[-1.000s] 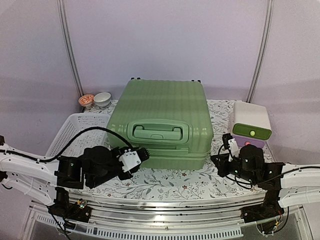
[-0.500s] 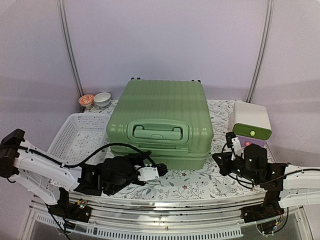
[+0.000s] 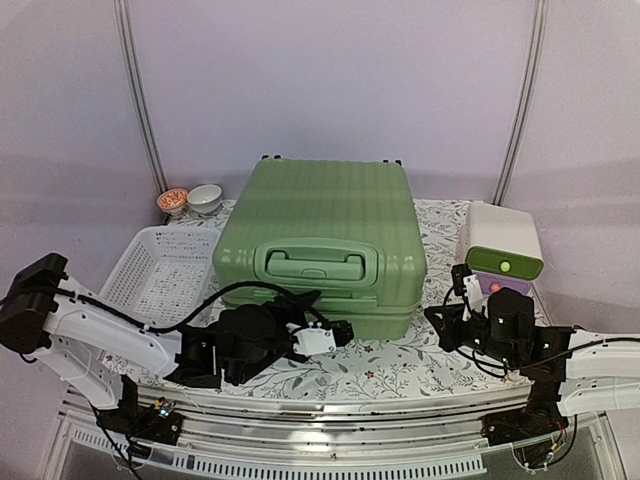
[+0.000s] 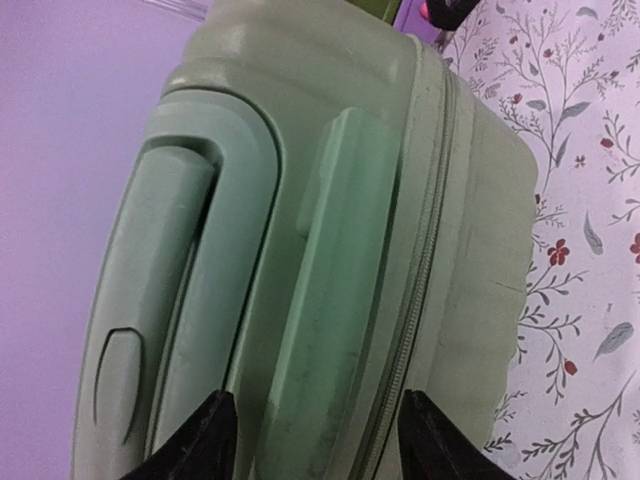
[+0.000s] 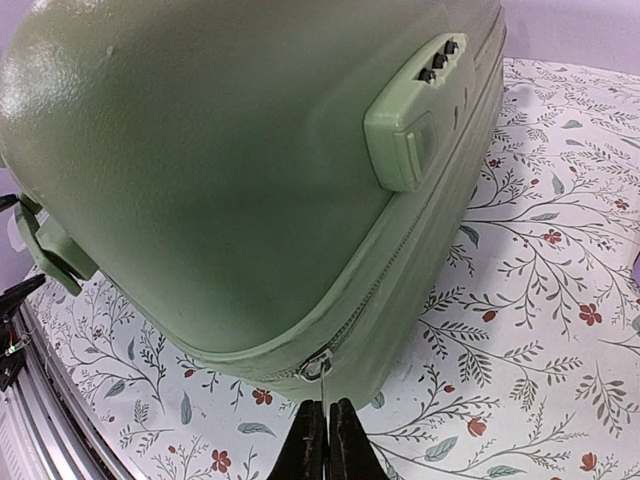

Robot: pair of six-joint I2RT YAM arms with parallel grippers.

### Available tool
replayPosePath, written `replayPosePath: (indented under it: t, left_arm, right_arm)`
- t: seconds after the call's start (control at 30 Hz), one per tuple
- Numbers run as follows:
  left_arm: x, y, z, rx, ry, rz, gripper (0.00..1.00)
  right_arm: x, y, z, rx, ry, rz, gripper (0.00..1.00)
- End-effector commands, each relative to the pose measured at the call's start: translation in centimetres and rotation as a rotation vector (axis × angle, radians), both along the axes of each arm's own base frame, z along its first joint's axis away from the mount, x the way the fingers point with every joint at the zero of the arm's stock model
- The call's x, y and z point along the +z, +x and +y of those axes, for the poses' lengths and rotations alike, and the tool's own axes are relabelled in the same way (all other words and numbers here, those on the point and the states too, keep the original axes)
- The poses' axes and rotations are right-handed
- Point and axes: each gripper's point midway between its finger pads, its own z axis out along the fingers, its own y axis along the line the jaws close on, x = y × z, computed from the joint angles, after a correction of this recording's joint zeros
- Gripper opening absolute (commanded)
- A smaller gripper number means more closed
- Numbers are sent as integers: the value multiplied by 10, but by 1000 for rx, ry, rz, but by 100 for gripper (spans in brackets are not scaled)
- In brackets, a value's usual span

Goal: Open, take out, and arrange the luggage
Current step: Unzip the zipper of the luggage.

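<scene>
The luggage (image 3: 320, 215), a large light-green ribbed suitcase, lies flat and closed on the floral cloth, its handle (image 3: 315, 265) facing me. My left gripper (image 3: 338, 332) sits low at the front face, just below the handle. In the left wrist view its jaws (image 4: 318, 445) stand open across the luggage (image 4: 340, 200) front ridge and zipper line, gripping nothing. My right gripper (image 3: 440, 318) is at the front right corner. In the right wrist view it (image 5: 320, 440) is shut on the thin zipper pull (image 5: 318, 368) of the luggage (image 5: 220, 150), below the combination lock (image 5: 415, 120).
A white perforated basket (image 3: 160, 265) lies left of the suitcase, with two small bowls (image 3: 190, 198) behind it. A white, green and purple box (image 3: 500, 250) stands on the right, just behind my right arm. A metal rail runs along the near table edge.
My left arm has moved a little right along the suitcase front, from below the left part of the handle to below its middle, and its jaws have opened wider. The right arm has barely moved.
</scene>
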Motion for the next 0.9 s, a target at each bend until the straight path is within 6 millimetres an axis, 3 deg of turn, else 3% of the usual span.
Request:
replayPosePath:
  t: [0.0,0.33,0.5,0.67,0.87]
  left_arm:
    - [1,15,-6,27,25,-47,58]
    - [7,47,-8,165,62,-171,54]
    - [15,53,-6,194,44,-205,41]
    - [17,50,-2,181,62,-213,18]
    - [25,39,10,179,36,-218,13]
  right_arm:
    - [0,4,-5,-23,-3,-16,4]
    - [1,4,-5,-17,-6,-18,4]
    - [1,4,-5,-20,-17,-15,4]
    - [0,5,-6,-28,-26,-14,3]
    - [3,9,-16,-83,-35,-22,3]
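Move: The green suitcase's lower handle bar lies about 3 cm ahead of my left hand, 1 cm to its right and 1 cm below. Its carry handle is about 5 cm ahead and 7 cm above that hand; the zipper slider, near the right front corner, is some 16 cm to its right, 3 cm ahead and 4 cm lower. From my right hand, already holding the pull cord, the bar is roughly 20 cm left, 2 cm ahead and 4 cm above. With my left fingers half open, one above and one below the lower handle bar, I ease forward and to the right about 3 cm, onto the bar, tilting the fingertips up some 15 degrees. I begin closing before the reach ends, then stay there and pinch the bar between the pads. My right hand practically holds its place, keeping its shut grip on the zipper's pull cord. ##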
